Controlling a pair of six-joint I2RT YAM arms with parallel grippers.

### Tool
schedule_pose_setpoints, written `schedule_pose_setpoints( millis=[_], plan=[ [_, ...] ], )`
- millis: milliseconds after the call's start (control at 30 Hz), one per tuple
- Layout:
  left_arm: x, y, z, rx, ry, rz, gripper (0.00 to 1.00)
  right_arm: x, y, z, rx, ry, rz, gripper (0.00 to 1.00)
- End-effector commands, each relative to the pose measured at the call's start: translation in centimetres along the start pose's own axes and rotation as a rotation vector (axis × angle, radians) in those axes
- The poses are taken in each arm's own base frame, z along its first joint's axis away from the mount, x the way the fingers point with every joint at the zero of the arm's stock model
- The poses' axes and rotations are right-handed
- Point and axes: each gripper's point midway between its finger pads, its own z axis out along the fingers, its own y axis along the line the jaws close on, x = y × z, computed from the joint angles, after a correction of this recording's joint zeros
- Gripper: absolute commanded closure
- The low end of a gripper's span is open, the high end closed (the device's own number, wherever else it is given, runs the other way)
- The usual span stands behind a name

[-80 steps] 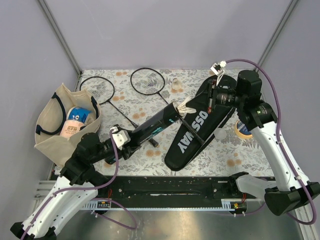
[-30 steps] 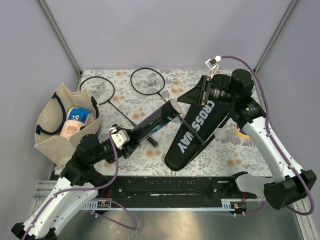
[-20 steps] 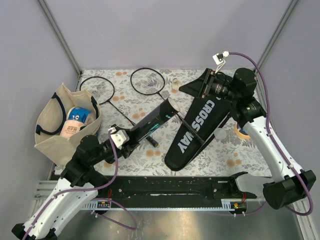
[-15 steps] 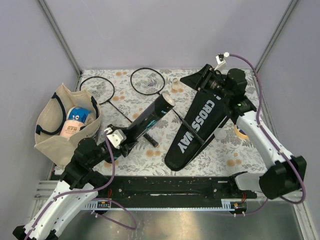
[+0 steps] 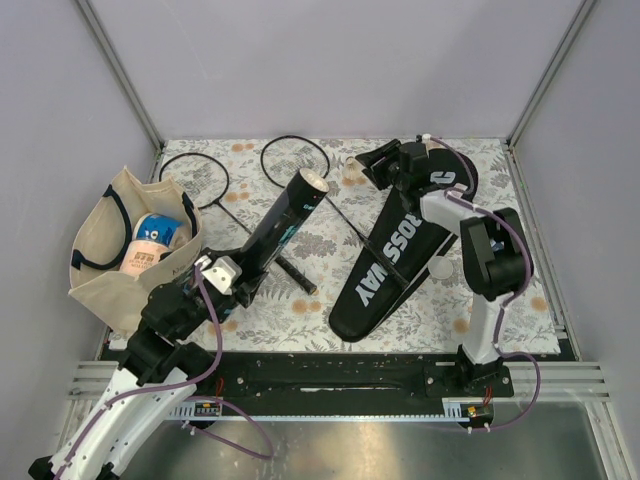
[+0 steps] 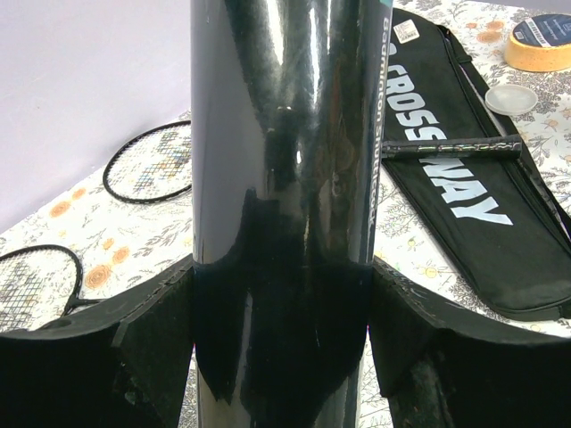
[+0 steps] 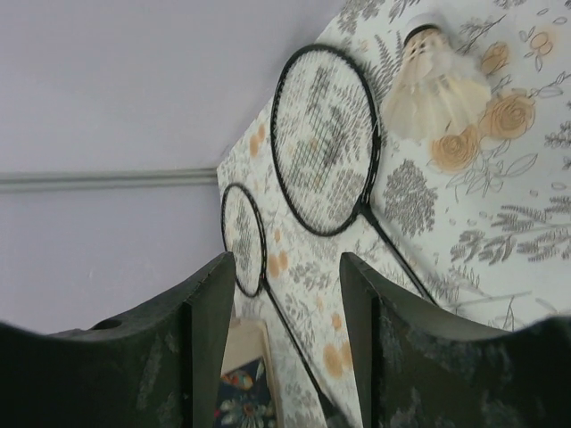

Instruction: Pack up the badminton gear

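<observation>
My left gripper (image 5: 238, 277) (image 6: 281, 272) is shut on the long black tube (image 5: 282, 225) (image 6: 281, 134), holding it tilted up off the table with its open end (image 5: 311, 182) high. The black "CROSSWAY" cover (image 5: 388, 262) (image 6: 464, 178) lies to the right, with a racquet handle (image 6: 451, 150) across it. Two black racquets (image 5: 296, 162) (image 5: 196, 180) (image 7: 326, 143) (image 7: 244, 227) lie at the back. My right gripper (image 5: 369, 167) (image 7: 287, 303) is open and empty, reaching over the cover's wide end, just right of a white shuttlecock (image 5: 352, 166) (image 7: 437, 85).
A beige tote bag (image 5: 128, 245) (image 7: 245, 374) with things inside stands at the left edge. A small white lid (image 5: 440, 268) (image 6: 511, 98) lies right of the cover. A tape roll (image 6: 542, 40) sits beyond it. The right arm (image 5: 490, 260) arches over the table's right side.
My right gripper opened wider and swung back and left over the cover's wide end toward the shuttlecock. My left gripper raised the tube steeper and carried its top end leftward.
</observation>
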Motion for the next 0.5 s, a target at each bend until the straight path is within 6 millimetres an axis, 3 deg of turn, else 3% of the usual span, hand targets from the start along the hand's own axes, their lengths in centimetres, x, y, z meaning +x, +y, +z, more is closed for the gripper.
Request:
schedule_pose_setpoints(
  millis=[0,233,467],
  plan=[
    [-3.0,1.2,0.1,-0.057,-0.114,0.006,0.75,-2.5,1.0,3.8,-0.023,-0.100,0.106,0.41],
    [-2.8,0.9,0.2,-0.041,-0.109,0.004,0.74,-2.4,-2.6,9.2,0.044,-0.112,0.206,0.40],
    [-2.7,1.1,0.2,-0.052,-0.104,0.009,0.74,-2.3,-4.4,12.4,0.082,-0.112,0.234,0.40]
  ],
)
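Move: The upright shuttlecock at the far side lies about 17 cm ahead of the empty right hand, some 3 cm to its left and 16 cm below. The nearer racket's round head stands about 15 cm left of the shuttlecock and 3 cm farther out; the black racket bag's middle is some 11 cm behind the hand and 10 cm to its right. From the left hand, the shuttlecock is roughly 50 cm ahead, 22 cm right and 22 cm lower. The shuttlecock beside the racket head is what the right hand closes in on, going forward about 9 cm and sinking some 8 cm, ever slower, its parted fingers staying as wide as they were and touching nothing yet. On the way the wrist tips down and swings clockwise, by not quite 10 degrees each. The left hand keeps the tube gripped and still, open end raised. ##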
